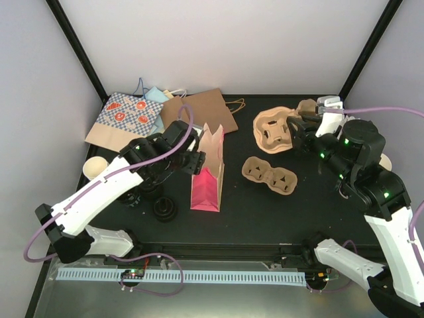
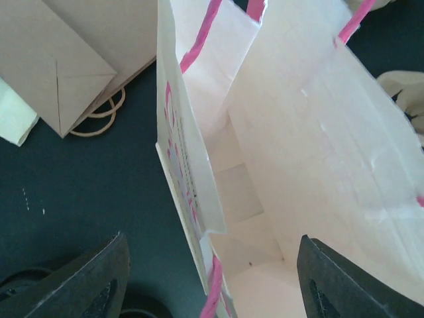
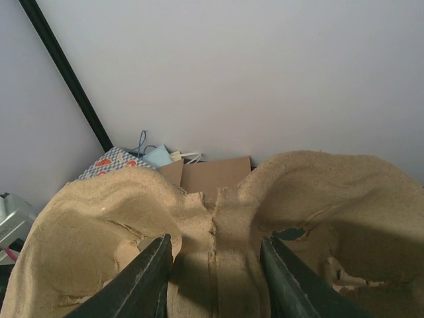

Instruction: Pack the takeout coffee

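A pink-and-white paper bag [image 1: 207,173] stands open at the table's middle. My left gripper [image 1: 197,159] hovers at its left top edge, open and holding nothing. In the left wrist view the gripper [image 2: 212,238] straddles the bag's wall [image 2: 189,192], one finger outside and one over the white inside. My right gripper [image 1: 293,127] is shut on a brown pulp cup carrier [image 1: 273,129] and holds it tilted up at the back right. Its fingers [image 3: 156,271] pinch the carrier's middle ridge [image 3: 222,218]. Round black lids [image 1: 164,207] lie under my left arm. I cannot tell whether they cap takeout coffee cups.
A second pulp carrier [image 1: 268,174] lies flat right of the bag. Flat paper bags [image 1: 165,112] are piled at the back left. A lidless cream cup [image 1: 95,167] stands at the left edge. A grey rail [image 1: 179,275] runs along the near edge.
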You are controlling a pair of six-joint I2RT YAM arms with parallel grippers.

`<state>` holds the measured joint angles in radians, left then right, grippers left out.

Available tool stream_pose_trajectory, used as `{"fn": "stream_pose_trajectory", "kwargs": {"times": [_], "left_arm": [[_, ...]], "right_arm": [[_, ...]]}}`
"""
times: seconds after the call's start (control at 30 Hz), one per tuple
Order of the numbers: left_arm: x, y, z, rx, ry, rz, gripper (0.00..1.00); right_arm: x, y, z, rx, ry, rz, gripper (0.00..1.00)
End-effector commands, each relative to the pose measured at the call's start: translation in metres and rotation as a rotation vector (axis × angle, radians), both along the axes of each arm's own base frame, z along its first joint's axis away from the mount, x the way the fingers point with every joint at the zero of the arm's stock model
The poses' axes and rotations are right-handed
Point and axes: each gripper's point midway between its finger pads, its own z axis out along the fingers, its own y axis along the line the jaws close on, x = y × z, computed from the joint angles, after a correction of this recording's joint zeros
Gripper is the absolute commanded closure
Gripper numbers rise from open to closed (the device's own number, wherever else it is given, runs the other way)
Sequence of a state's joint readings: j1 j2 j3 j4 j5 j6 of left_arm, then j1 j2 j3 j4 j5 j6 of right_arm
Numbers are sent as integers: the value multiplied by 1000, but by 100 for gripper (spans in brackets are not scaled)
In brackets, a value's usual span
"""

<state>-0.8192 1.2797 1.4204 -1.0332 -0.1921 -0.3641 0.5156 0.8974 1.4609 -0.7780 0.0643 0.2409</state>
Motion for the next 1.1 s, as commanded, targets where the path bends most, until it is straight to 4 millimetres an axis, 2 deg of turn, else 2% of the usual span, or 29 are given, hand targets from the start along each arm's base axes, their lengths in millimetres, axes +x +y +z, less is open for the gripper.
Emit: {"fn": "stream_pose_trajectory", "kwargs": {"times": [0.0, 0.13, 0.2, 0.27, 0.37, 0.7, 0.87, 0.97, 1.07], "left_arm": [[-4, 2, -6, 31, 73, 22, 31], [-3, 5, -15, 70, 102, 44, 51], [-2, 8, -16, 89, 98, 59, 65], [0, 10, -14, 98, 84, 61, 81], [3, 7, -6, 94, 47, 23, 96], [13, 0, 40, 140, -153, -160, 98], [15, -3, 48, 149, -226, -218, 99], [11, -13, 42, 139, -232, -292, 99], [11, -9, 46, 139, -282, -297, 98]], "right_arm": [[-1, 4, 0, 3, -10, 21, 61], [-1, 7, -1, 3, -5, 35, 61], [-1, 8, -1, -1, -4, 41, 61], [-2, 7, -1, -6, -6, 43, 61], [-2, 9, -2, -9, -3, 53, 61], [-10, 19, -22, -10, 29, 126, 62], [-19, 22, -36, 9, 41, 162, 62], [-30, 30, -42, 42, 51, 229, 64], [-44, 38, -41, 94, 37, 303, 64]]}}
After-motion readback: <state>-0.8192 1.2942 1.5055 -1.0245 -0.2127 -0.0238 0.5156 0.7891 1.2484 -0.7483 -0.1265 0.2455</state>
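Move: The open left fingers hover over the near-left rim of the pink paper bag; the bag's middle is some 14 cm below them, about 5 cm ahead and 4 cm to the right. The loose cup carrier lies about 25 cm right and 9 cm ahead of this hand, the round black lid 12 cm left and 4 cm back. From the right hand, which already holds a second carrier, the bag is about 27 cm left, 5 cm ahead and 33 cm lower; the loose carrier is 4 cm left, 9 cm ahead, well below. Down about 3 cm onto the bag's rim goes the left hand, its fingers shutting on the paper edge by the pink handle; it then rises some 6 cm, edging forward, tipping up and turning clockwise with the rim pinched. The right hand keeps its carrier and, mostly late on, sinks 5 to 6 cm, drifting back and left towards the bag and swinging counter-clockwise about 10 degrees. ##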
